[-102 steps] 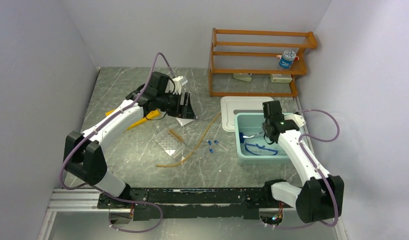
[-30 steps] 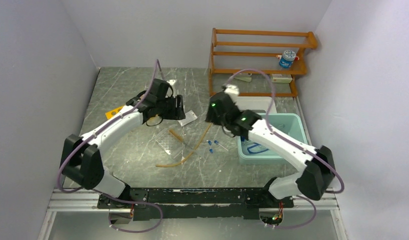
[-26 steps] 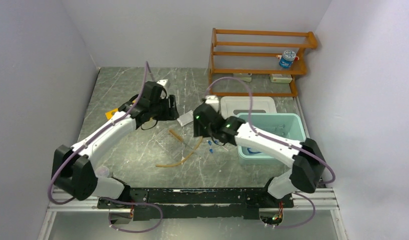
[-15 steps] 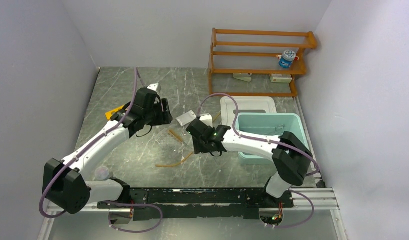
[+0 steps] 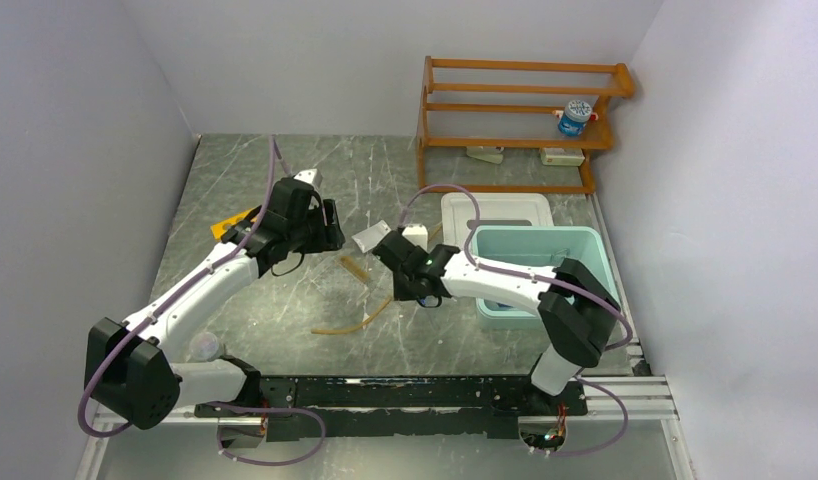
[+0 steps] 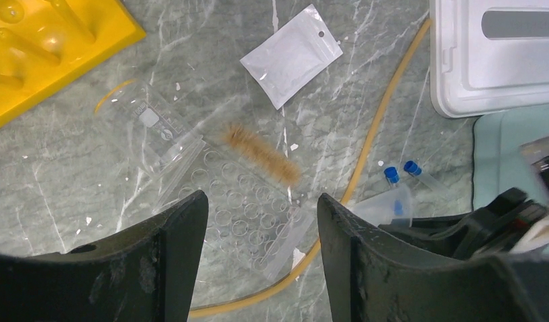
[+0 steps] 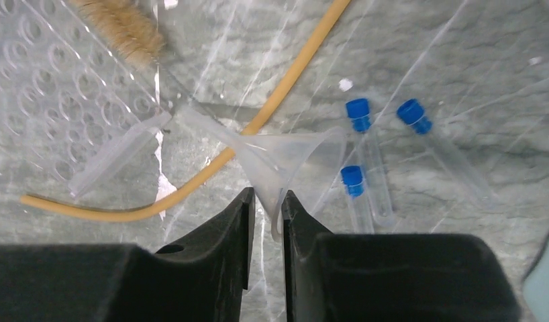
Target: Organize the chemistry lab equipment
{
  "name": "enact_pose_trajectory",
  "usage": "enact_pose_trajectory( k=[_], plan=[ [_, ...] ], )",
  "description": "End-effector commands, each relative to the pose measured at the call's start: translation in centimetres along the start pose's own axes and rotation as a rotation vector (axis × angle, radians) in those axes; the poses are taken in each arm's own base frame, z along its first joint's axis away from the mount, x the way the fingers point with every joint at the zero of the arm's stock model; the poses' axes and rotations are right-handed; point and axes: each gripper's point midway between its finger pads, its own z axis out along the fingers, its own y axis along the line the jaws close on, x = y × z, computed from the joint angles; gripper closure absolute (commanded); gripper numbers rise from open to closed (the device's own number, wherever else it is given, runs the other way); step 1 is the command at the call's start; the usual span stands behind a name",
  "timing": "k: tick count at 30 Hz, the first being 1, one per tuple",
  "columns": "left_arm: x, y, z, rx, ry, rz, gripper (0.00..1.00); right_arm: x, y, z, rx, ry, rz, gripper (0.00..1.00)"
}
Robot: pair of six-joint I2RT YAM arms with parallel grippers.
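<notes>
My right gripper [image 7: 266, 198] is low over the table and shut on the rim of a clear plastic funnel [image 7: 285, 157]. Three tiny blue-capped tubes [image 7: 366, 157] lie just right of it. The long tan rubber tube [image 7: 258, 121] runs under the funnel's spout. My left gripper [image 6: 262, 201] hangs open above the clear tray [image 6: 241, 215], holding nothing. A bristly tan brush [image 6: 262, 153] lies by the tray, with the white packet [image 6: 292, 55] beyond it. The yellow holed rack [image 6: 43, 47] is at the far left. In the top view the right gripper [image 5: 417, 290] sits mid-table.
The pale teal tub [image 5: 585, 245] stands at the right with its white lid [image 5: 495, 210] lying behind it. The orange wooden shelf [image 5: 515, 110] stands at the back and holds a small bottle [image 5: 575, 117]. Both arms reach toward the table's middle, close together.
My right arm swung left from the tub, came down by the blue-capped tubes and its jaws closed on the funnel. The left arm drew back a little to the left, still open.
</notes>
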Motion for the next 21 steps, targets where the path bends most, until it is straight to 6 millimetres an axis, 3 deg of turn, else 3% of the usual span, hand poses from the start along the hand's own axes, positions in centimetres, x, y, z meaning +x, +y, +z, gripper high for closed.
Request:
enact_pose_trajectory(
  k=[1,9,14,18,21],
  plan=[
    [-0.5,-0.3,-0.4,0.022,-0.017,-0.009,0.35,-3.7,-0.7,-2.4,-0.009,-0.068,0.025,0.93],
    [-1.1,-0.7,-0.2,0.027,-0.023,0.000,0.35,-10.9,-2.9,-7.8,-0.144,-0.200,0.097,1.00],
    [-1.2,-1.1,0.1,0.044,-0.018,-0.001,0.35,-13.8,-5.0,-10.3,-0.139,-0.259,0.113,1.00],
    [-1.2,-1.4,0.4,0.057,-0.012,0.002,0.35,-15.5,-8.7,-12.2,-0.024,-0.310,0.187,1.00],
    [-0.9,-1.5,0.7,0.068,0.000,0.006,0.35,-15.7,-13.2,-14.0,0.141,-0.354,0.308,1.00]
  ],
)
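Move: The clear funnel is already between my right fingers. The teal bin it is bound for has its middle about 26 cm to their right, 3 cm ahead and 2 cm higher. The blue-capped vials lie some 4 cm right and 1 cm ahead, the white lid 18 cm right and 15 cm ahead, the brush 11 cm left and 6 cm ahead, all about 3 cm below. From my left hand the bin lies roughly 46 cm right, 5 cm back and 9 cm lower. I squeeze my right fingers nearly shut on the funnel's wall and lift it about 16 cm clear of the table, swinging forward and right as I rise, about 9 cm each way, towards the bin. The wrist tilts the fingertips outward some 15 degrees and turns a little clockwise, while I keep the pinch. ##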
